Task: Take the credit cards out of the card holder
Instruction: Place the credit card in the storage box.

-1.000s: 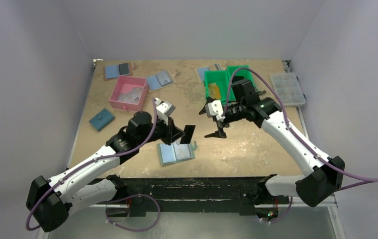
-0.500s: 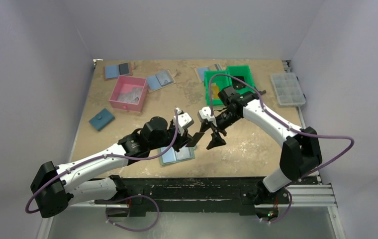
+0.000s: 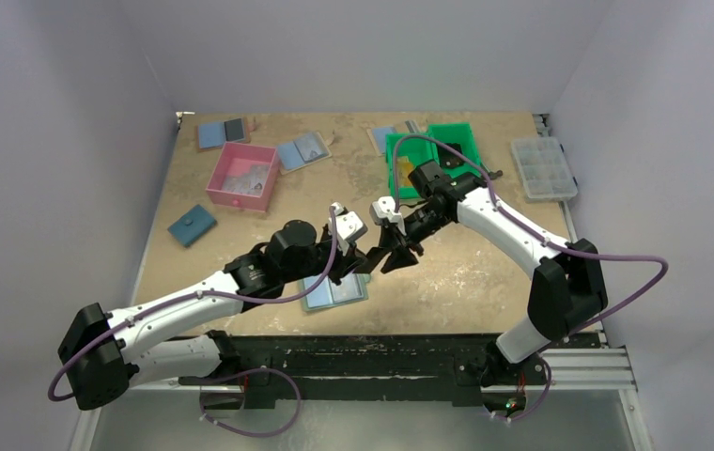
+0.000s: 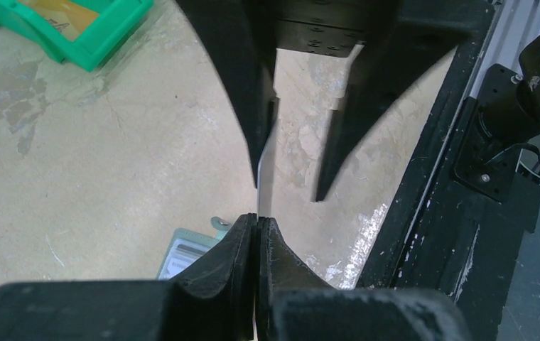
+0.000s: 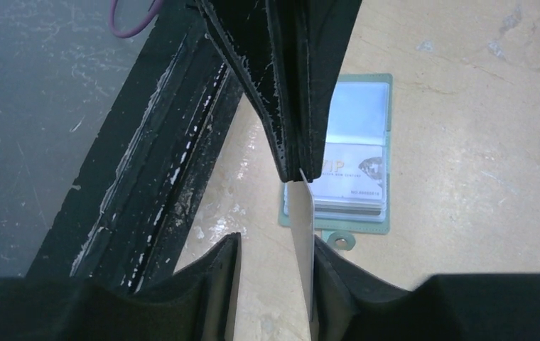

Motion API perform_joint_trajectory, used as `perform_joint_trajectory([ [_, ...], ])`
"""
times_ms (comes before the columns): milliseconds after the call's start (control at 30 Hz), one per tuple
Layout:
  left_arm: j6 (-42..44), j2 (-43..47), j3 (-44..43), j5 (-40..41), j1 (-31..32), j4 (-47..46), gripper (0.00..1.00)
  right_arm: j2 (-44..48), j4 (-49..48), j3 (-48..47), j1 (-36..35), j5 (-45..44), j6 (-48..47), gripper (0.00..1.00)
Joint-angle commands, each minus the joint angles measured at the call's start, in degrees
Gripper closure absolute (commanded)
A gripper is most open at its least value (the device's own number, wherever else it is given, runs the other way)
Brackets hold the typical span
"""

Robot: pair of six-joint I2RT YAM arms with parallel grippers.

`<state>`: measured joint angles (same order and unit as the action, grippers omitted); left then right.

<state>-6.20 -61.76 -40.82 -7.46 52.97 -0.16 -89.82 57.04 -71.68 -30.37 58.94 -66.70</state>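
The card holder [image 3: 334,289] lies open on the table near the front edge, its pale blue inside up, with cards still in its pocket [image 5: 356,163]. Above it my left gripper [image 3: 363,257] is shut on one credit card [image 5: 303,227], a thin pale card seen almost edge-on [image 4: 266,170]. My right gripper [image 3: 393,256] faces the left one tip to tip. Its jaws stand open around the card's free end: the card rests against one finger, and a gap shows at the other. The holder's corner [image 4: 185,249] peeks out beside my left gripper [image 4: 258,219].
A green bin [image 3: 428,155] with a yellow card inside stands at the back, a pink box [image 3: 240,177] at the back left. A dark blue wallet [image 3: 192,225] and other blue-and-grey folders [image 3: 302,150] lie around. A clear compartment box [image 3: 543,169] sits far right. The black table edge [image 3: 381,343] is close.
My left gripper has carried the card a little to the right. My right gripper swung in from the back to meet it, and its jaws have narrowed around the card's free end.
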Motion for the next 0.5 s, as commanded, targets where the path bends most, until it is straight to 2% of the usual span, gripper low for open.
perform_joint_trajectory([
  [0,0.9,-0.3,-1.4,-0.8,0.4,-3.3,1.0,2.5,-1.2,-2.6,-0.2,3.1,2.3,0.68],
  [33,0.6,-0.3,-1.5,-0.6,0.4,-3.2,1.0,2.5,-0.9,-3.0,-0.2,3.3,2.1,0.87],
  [67,0.2,-0.4,-1.5,-0.1,0.4,-3.0,1.0,2.6,-0.6,-3.2,-0.2,3.6,1.8,1.0],
  [100,-0.6,-0.3,-1.8,0.8,0.3,-2.4,1.0,2.7,-0.2,-3.5,-0.2,3.3,1.4,1.0],
  [133,-1.6,-0.2,-2.2,2.6,0.2,-1.6,0.92,2.8,0.4,-4.0,-0.1,2.6,1.0,1.0],
  [200,-4.1,0.5,-3.0,8.0,0.1,2.1,0.53,2.7,1.7,-5.6,0.5,1.2,0.9,1.0],
  [300,-8.7,4.9,-3.6,18.9,-0.4,6.9,0.09,2.6,4.8,-8.7,4.1,-0.2,-0.3,1.0],
  [333,-9.5,7.0,-3.6,20.3,-1.0,7.8,0.02,3.0,5.4,-9.1,5.8,-1.0,-0.8,1.0],
  [400,-9.9,10.5,-4.6,19.5,-3.7,10.2,0.01,4.7,3.9,-8.6,9.3,-3.4,0.1,1.0],
  [467,-7.9,11.6,-8.3,15.5,-7.4,14.6,0.01,7.4,-1.6,-6.7,12.2,-7.6,3.3,1.0],
])
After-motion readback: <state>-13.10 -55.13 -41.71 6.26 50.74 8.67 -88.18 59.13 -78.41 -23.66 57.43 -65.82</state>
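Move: Between the two grippers, the black credit card is still in the left fingers: its middle is about 3 cm to the right hand's left and 1 cm back, level in height, and from the left hand about 3 cm right and 1 cm ahead, a touch lower. From the right hand the open card holder lies some 5 cm back, 12 cm left and 16 cm down; the green storage box is about 30 cm ahead, 14 cm right and 14 cm down. Closing its half-open fingers from either side of the card's free end, the right hand pinches it while the left still holds the other end. The left fingers then spread wide, let go and back off about 5 cm left and a little forward, turning some 20 degrees counter-clockwise; the right hand carries the card forward, up and slightly right, roughly 6 cm in all, towards the green storage box. ##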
